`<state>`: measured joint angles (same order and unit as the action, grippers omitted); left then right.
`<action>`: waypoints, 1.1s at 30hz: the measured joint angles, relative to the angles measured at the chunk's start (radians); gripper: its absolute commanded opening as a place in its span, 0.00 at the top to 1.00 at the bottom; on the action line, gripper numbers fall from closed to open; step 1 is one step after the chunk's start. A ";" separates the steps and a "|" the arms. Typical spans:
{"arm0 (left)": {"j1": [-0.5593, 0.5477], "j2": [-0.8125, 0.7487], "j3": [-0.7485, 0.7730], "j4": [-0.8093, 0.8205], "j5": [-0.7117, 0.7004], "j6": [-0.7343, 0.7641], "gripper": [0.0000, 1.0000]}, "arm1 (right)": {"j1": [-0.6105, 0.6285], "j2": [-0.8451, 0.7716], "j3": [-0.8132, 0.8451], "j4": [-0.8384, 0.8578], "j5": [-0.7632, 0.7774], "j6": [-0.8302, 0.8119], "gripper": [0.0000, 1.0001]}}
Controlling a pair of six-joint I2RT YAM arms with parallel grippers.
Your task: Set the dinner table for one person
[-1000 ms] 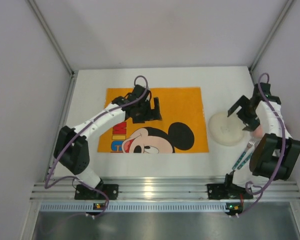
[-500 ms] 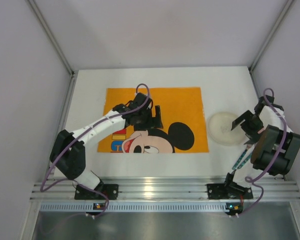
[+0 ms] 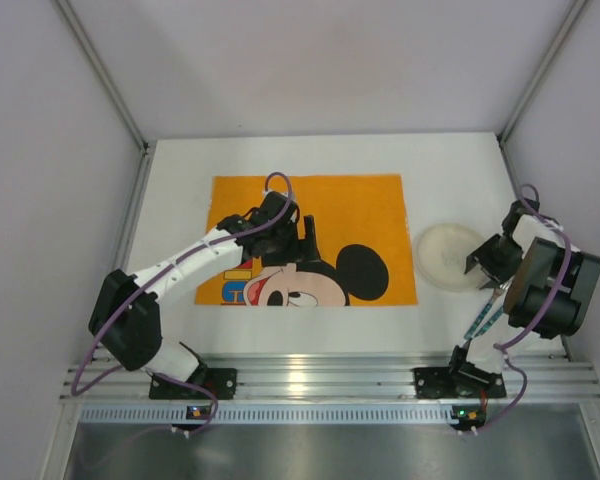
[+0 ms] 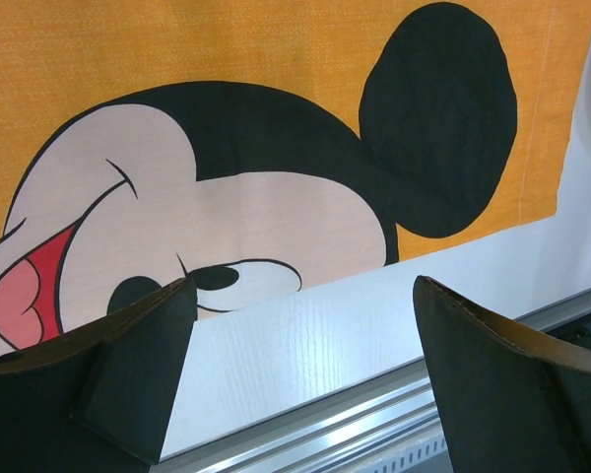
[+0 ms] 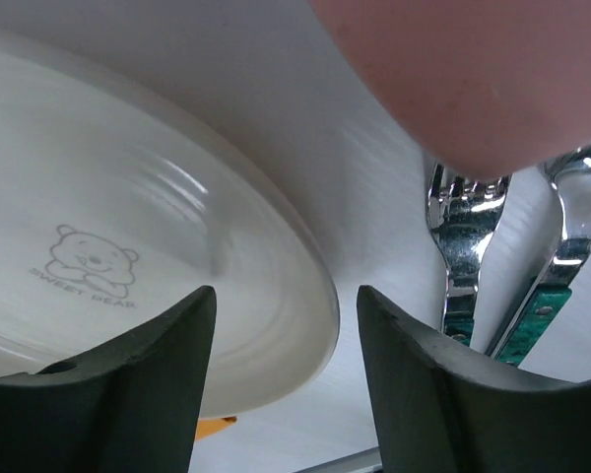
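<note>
The white dinner table (image 3: 180,170) carries an orange cartoon-mouse placemat (image 3: 350,210). To the placemat's right lies a white plate (image 3: 445,255) with a small bear print (image 5: 89,261). My right gripper (image 3: 483,262) is low at the plate's right edge. Its jaws (image 5: 286,294) straddle the rim, partly closed, and the right finger stands clear of it. My left gripper (image 3: 305,238) hovers open over the mouse's face (image 4: 227,197) with nothing between its fingers (image 4: 305,286).
A fork (image 5: 461,227) and a spoon (image 5: 571,217) with green handles lie side by side right of the plate, near my right arm's base (image 3: 485,315). A pink rounded object (image 5: 473,69) sits just beyond them. An aluminium rail (image 4: 374,424) borders the near edge.
My right gripper came down and toward the near side onto the plate's right edge, and its jaws narrowed. The left gripper drifted slightly nearer over the placemat, still open.
</note>
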<state>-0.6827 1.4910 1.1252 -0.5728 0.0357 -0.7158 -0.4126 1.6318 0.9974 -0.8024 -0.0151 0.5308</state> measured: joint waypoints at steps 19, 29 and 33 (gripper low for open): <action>0.000 0.027 0.027 -0.046 -0.018 0.037 0.04 | 0.090 -0.021 0.236 -0.061 0.029 0.000 1.00; 0.146 -0.005 0.235 -0.199 -0.169 0.137 0.02 | 0.639 -0.016 0.692 -0.116 0.038 0.113 1.00; 0.304 -0.079 0.235 -0.237 -0.204 0.151 0.02 | 0.822 0.060 0.691 -0.098 -0.067 0.160 1.00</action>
<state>-0.3782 1.4124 1.3602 -0.8101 -0.1688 -0.5644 0.4095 1.6917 1.6882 -0.9001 -0.0822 0.6907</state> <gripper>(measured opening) 0.983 0.041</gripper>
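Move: The plate's middle lies about 8 cm to the right hand's left and 5 cm ahead, some 2 cm lower, its near right rim already between the open fingers. The placemat's middle is roughly 43 cm left and 10 cm ahead of that hand; the pink cup lies 14 cm to its right and 4 cm ahead, the fork 8 cm back and 1 cm right. From the left hand, the plate is some 38 cm right, 5 cm ahead and 12 cm down. Dip the right gripper about 1 cm and shut it on the plate's rim, then lift the plate some 20 cm, swinging it forward and then mostly left, about 30 cm, to over the placemat, tipping the fingers outward and turning counter-clockwise as you go. Late on, pull the open left gripper left, up and forward off the mat's middle to clear the way. ##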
